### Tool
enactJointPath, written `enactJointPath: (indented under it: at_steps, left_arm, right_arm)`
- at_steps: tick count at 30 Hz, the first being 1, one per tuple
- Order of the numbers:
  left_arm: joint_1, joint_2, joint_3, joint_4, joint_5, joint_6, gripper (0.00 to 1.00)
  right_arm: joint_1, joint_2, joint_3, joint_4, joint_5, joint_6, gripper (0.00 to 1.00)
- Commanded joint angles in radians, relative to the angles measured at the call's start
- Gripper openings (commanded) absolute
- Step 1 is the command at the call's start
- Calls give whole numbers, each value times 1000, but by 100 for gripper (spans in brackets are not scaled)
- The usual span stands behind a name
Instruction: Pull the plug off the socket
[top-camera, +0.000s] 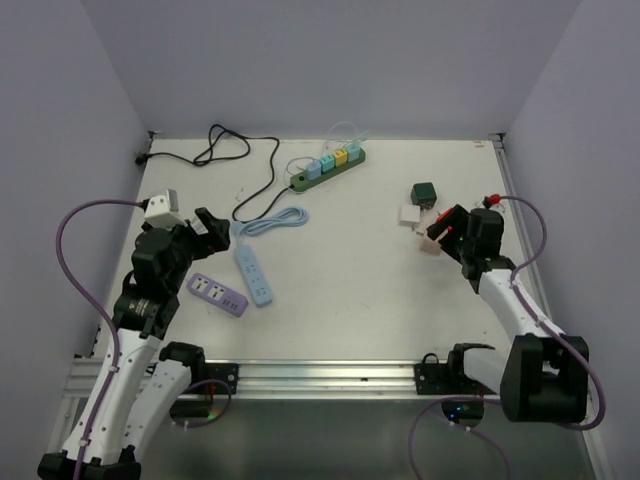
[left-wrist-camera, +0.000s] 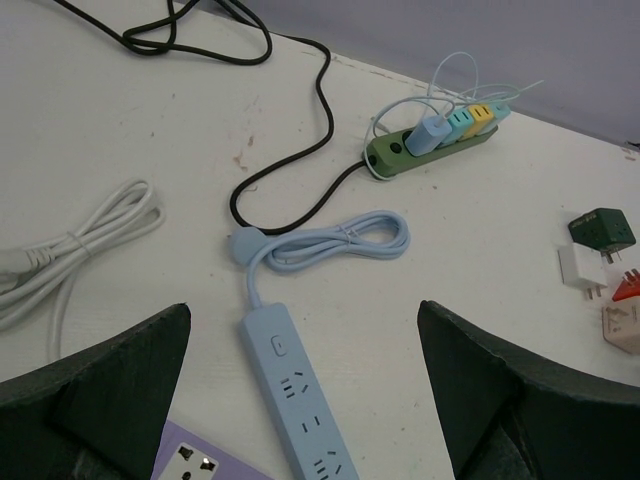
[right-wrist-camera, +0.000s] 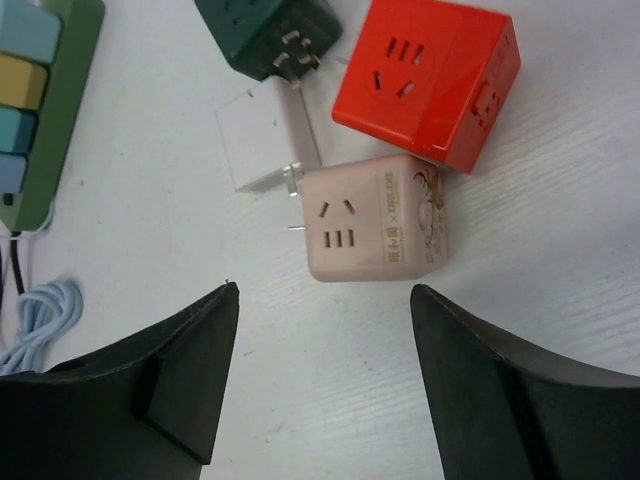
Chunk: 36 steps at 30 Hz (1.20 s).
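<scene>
The socket (top-camera: 325, 172), a dark green power strip, lies at the back middle of the table and also shows in the left wrist view (left-wrist-camera: 392, 156) and the right wrist view (right-wrist-camera: 70, 100). A row of coloured plugs sits in it: light blue (left-wrist-camera: 432, 135), teal (left-wrist-camera: 460, 120) and yellow (left-wrist-camera: 480, 113). My left gripper (top-camera: 215, 228) hangs open far to the strip's front left, its jaws (left-wrist-camera: 305, 308) spread over a light blue strip. My right gripper (top-camera: 445, 228) is open to the right, its jaws (right-wrist-camera: 325, 290) empty just short of a pink cube adapter (right-wrist-camera: 375, 230).
A light blue strip (top-camera: 253, 275) and a purple strip (top-camera: 217, 294) lie near the left arm. Red (right-wrist-camera: 430, 80), dark green (right-wrist-camera: 265, 30) and white (right-wrist-camera: 265, 145) cube adapters cluster by the right gripper. A black cord (top-camera: 230, 150) loops at the back left, and a white cable (left-wrist-camera: 70, 240) lies further left.
</scene>
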Motion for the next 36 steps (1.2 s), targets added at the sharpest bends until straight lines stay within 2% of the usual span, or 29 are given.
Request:
enactJointPath:
  at_steps: [1,3,6,8,9,15,21,23,24,28,33,36]
  left_arm:
    - [-5,-9,-3,37,-11,30,100]
    - [-5,-11,-2,37,-8,29,100]
    - [-7,-14,-5,37,-8,25,100]
    - [-5,-20,-11,37,-19,21,100]
    - [-5,-18,-11,37,-25,18,100]
    - [-5,-40,-11,32,-51,15,100]
    - [-16,-52,-9,32,-57,21,95]
    - [-22,-49,-11,31,-63,21,98]
    - [-30,-48,-9,29,-66,21,99]
    - [-47,-46,-8,26,-72,19,99]
    - [-77,-41,-6,17,-88,19,99]
    - [-96,-35,0,12,-102,22,100]
  right_arm:
    - [-5,-77,101,-87,30,-33,73]
    - [-5,-89,116,-68,12,-32,72]
    - [0,-48,190,-24,-107,-30,70]
    - [20,47,251,-33,-133,-41,66]
    - [70,78,327,-65,-130,-52,66]
    - [315,380,660,-159,-30,-107,68]
    - [445,719,981,-206,36,-64,69]
    - [462,785,1050,-212,62,-20,69]
    - [478,847,1107,-228,121,5,69]
    - [494,960,1191,-205,199,162,72]
    - [512,1121,1441,-303,257,204,74]
    - [512,1195,1530,-311,272,229,75]
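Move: The teal plug on the green strip lies about 27 cm ahead of my right hand, 28 cm to its left and a few centimetres below. The blue plug is some 4 cm farther left and 2 cm nearer me; the yellow one is 4 cm right of the teal and 3 cm farther out. The freed peach plug sits just 3 cm ahead of my right fingers, 4 cm below. From my left hand the teal plug is roughly 33 cm ahead, 22 cm right and 17 cm below. I lift my empty right hand straight up off the peach plug, then arc it left and forward to the plugs on the green strip, about 27 cm left and 23 cm out, cresting some 10 cm up and sinking almost as far again. My wrist swings counter-clockwise nearly 30 degrees, then half back; my fingers stay open and stop just short of the teal plug. ##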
